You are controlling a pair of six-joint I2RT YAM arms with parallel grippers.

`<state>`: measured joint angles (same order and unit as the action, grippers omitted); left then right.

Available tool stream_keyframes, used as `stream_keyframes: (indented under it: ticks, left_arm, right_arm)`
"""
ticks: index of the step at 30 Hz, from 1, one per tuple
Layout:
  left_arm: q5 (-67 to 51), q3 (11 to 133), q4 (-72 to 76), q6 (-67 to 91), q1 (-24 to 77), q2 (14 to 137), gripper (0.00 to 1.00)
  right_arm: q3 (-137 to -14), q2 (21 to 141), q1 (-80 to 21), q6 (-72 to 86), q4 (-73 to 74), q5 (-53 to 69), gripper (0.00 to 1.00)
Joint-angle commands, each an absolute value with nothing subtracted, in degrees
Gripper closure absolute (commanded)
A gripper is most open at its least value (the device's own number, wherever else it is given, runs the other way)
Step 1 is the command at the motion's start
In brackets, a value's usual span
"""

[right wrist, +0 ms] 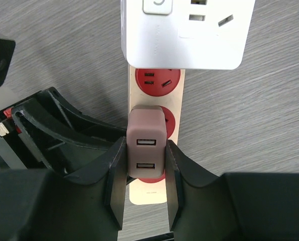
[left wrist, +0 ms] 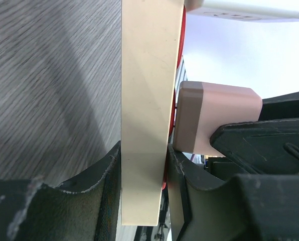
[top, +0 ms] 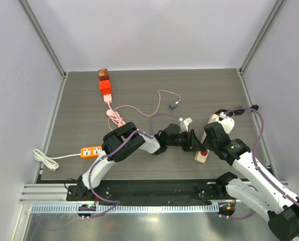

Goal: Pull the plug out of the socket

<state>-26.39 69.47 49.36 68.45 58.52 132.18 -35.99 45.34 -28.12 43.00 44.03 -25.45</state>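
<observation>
A cream socket strip (left wrist: 147,100) with red outlets is held up off the table at the right (top: 201,156). A pink two-port USB plug (right wrist: 146,148) sits in its middle outlet, its body against the strip's face (left wrist: 214,118). My left gripper (left wrist: 143,165) is shut on the strip beside the plug, one finger on each long side. My right gripper (right wrist: 145,170) is shut on the plug, its fingers (right wrist: 117,175) pressed to both flanks. In the top view the two grippers meet over the strip (top: 195,141), hiding the plug.
A white socket block (right wrist: 189,30) lies across the strip's far end. An orange socket strip (top: 91,151) with a white cord (top: 44,159) lies at the left front. A red adapter stack (top: 105,86) with a pink cable (top: 139,111) lies at the back.
</observation>
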Motion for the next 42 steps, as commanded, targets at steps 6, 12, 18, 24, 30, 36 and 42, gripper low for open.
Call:
stream_keyframes:
  ticks: [6, 12, 18, 24, 30, 36, 42]
  left_arm:
    - [-12.0, 67.8, 26.4, 64.8, 55.9, 136.5, 1.00]
    - [-12.3, 67.9, 27.1, 64.8, 56.0, 136.6, 1.00]
    - [-12.9, 67.4, 28.4, 64.8, 56.1, 136.4, 1.00]
    - [-12.7, 67.2, 28.2, 65.2, 56.0, 136.3, 1.00]
    - [-12.6, 68.6, 25.5, 65.2, 56.0, 137.5, 1.00]
    - [-13.0, 68.9, 26.0, 65.7, 56.0, 138.1, 1.00]
    - [-13.0, 68.4, 26.7, 65.7, 56.0, 137.8, 1.00]
  right_arm:
    - [-48.2, 39.8, -29.2, 37.1, 42.0, -29.5, 0.99]
    - [-49.6, 40.5, -29.1, 38.9, 42.2, -23.6, 0.99]
    - [-49.7, 40.1, -28.6, 38.8, 41.9, -19.3, 0.99]
    - [-50.8, 41.7, -27.7, 36.0, 43.6, -22.0, 0.99]
    - [-54.7, 42.5, -26.6, 33.6, 45.4, -24.1, 0.99]
    - [-59.2, 44.8, -26.3, 33.9, 45.4, -20.7, 0.99]
    - [-51.6, 44.7, -26.2, 32.2, 42.0, -25.2, 0.99]
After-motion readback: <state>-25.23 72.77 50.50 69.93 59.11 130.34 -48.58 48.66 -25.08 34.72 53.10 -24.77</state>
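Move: The right hand already grips the plug, in its socket on the power strip, whose middle lies about 2 cm ahead, 1 cm right and 3 cm below. The white adapter is roughly 9 cm ahead and 4 cm right; the grey plug 16 cm ahead, 15 cm left and 9 cm down. The left hand already clamps the strip's near end: the strip's middle is about 6 cm ahead and 2 cm right, the gripped plug 4 cm ahead, 1 cm right and 4 cm up. Both hands keep their grips and rise about 5 cm in two pulls, the right straining the plug off the strip. ##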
